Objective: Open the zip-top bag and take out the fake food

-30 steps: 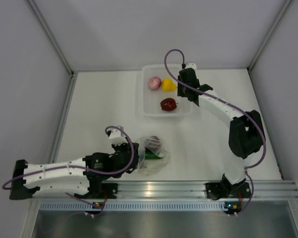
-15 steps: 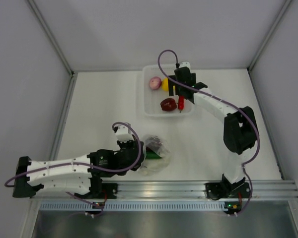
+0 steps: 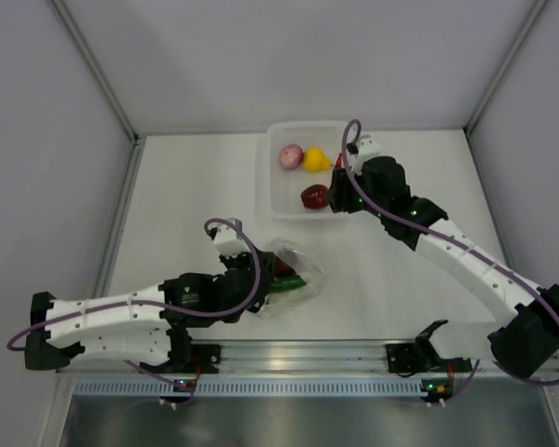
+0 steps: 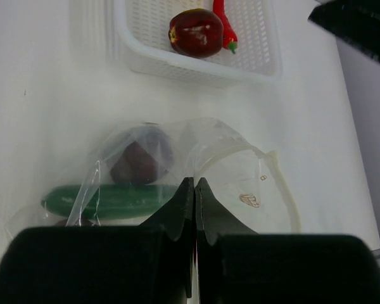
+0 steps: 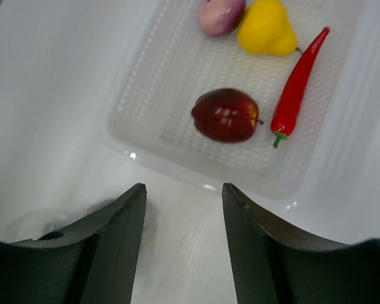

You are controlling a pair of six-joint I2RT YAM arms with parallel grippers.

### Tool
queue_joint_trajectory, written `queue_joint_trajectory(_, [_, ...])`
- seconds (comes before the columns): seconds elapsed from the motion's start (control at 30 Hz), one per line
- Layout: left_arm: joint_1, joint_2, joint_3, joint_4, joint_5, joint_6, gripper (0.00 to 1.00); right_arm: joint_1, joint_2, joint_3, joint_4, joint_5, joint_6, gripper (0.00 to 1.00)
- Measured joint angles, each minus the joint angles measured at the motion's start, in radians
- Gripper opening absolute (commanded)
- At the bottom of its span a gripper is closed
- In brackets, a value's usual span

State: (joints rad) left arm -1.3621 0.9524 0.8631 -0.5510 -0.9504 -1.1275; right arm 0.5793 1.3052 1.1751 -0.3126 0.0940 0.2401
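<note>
The zip-top bag (image 3: pixel 296 276) lies near the front of the table with a green cucumber (image 4: pixel 107 201) and a dark purple piece (image 4: pixel 136 161) inside. My left gripper (image 4: pixel 194 181) is shut on the bag's plastic near its mouth; in the top view it (image 3: pixel 264 279) sits at the bag's left edge. My right gripper (image 5: pixel 183 187) is open and empty, over the basket's front right corner; the top view shows it (image 3: pixel 339 202) there too. In the white mesh basket (image 5: pixel 196 180) lie the dark red apple (image 5: pixel 226 115), red chili (image 5: pixel 297 82), yellow pear (image 5: pixel 266 28) and pinkish onion (image 5: pixel 220 14).
The basket (image 3: pixel 270 209) stands at the back middle of the table. White walls close in the left, back and right sides. A metal rail (image 3: pixel 354 354) runs along the front edge by the arm bases.
The right gripper let go of the red chili, which now lies in the basket, and drew back toward the near rim. The left gripper shifted slightly right with the bag.
</note>
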Motion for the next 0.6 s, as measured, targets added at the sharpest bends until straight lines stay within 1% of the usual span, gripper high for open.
queue_joint_trajectory(0.2, [0.0,0.029,0.07,-0.002,-0.04,0.0,0.0,0.117,-0.156,-0.143,0.005,-0.094,0.029,0.49])
queue_joint_trajectory(0.23, [0.0,0.036,0.084,-0.002,-0.044,0.0,0.0,0.136,-0.179,-0.163,0.013,-0.111,0.034,0.47])
queue_joint_trajectory(0.37, [0.0,0.087,0.147,-0.001,-0.054,0.002,0.0,0.224,-0.267,-0.239,0.039,-0.151,0.076,0.32])
queue_joint_trajectory(0.43, [0.0,0.112,0.167,-0.001,-0.055,0.002,0.0,0.264,-0.298,-0.26,0.046,-0.157,0.098,0.28])
queue_joint_trajectory(0.5, [0.0,0.137,0.183,-0.001,-0.057,0.0,0.0,0.302,-0.315,-0.273,0.054,-0.155,0.116,0.26])
queue_joint_trajectory(0.6, [0.0,0.18,0.207,-0.002,-0.057,-0.006,0.0,0.387,-0.336,-0.285,0.064,-0.113,0.136,0.23])
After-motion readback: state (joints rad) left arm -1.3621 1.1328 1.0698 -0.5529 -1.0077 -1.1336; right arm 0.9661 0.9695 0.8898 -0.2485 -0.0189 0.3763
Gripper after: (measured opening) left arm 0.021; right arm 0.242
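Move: Back and to the left of the empty right hand is the open mouth of the zip-top bag, about 17 cm back, 10 cm left and 6 cm lower. Inside the bag are a dark fruit, some 14 cm back and 14 cm left of the hand, and a cucumber, 19 cm back and 13 cm left, both about 11 cm below it. The left hand already grips the bag's rim; the mouth lies level with it fore and aft, 4 cm to its right and 4 cm below. Drawing back from the tray at nearly constant height, the right hand swings about 17 cm back and 7 cm left to the bag's mouth, turning roughly 25 degrees counter-clockwise, its left side tilting up, with its empty fingers partly closing. The left hand keeps its pinch on the rim, first lifting it about 4 cm, then carrying it 3 cm or so right towards the right hand. ##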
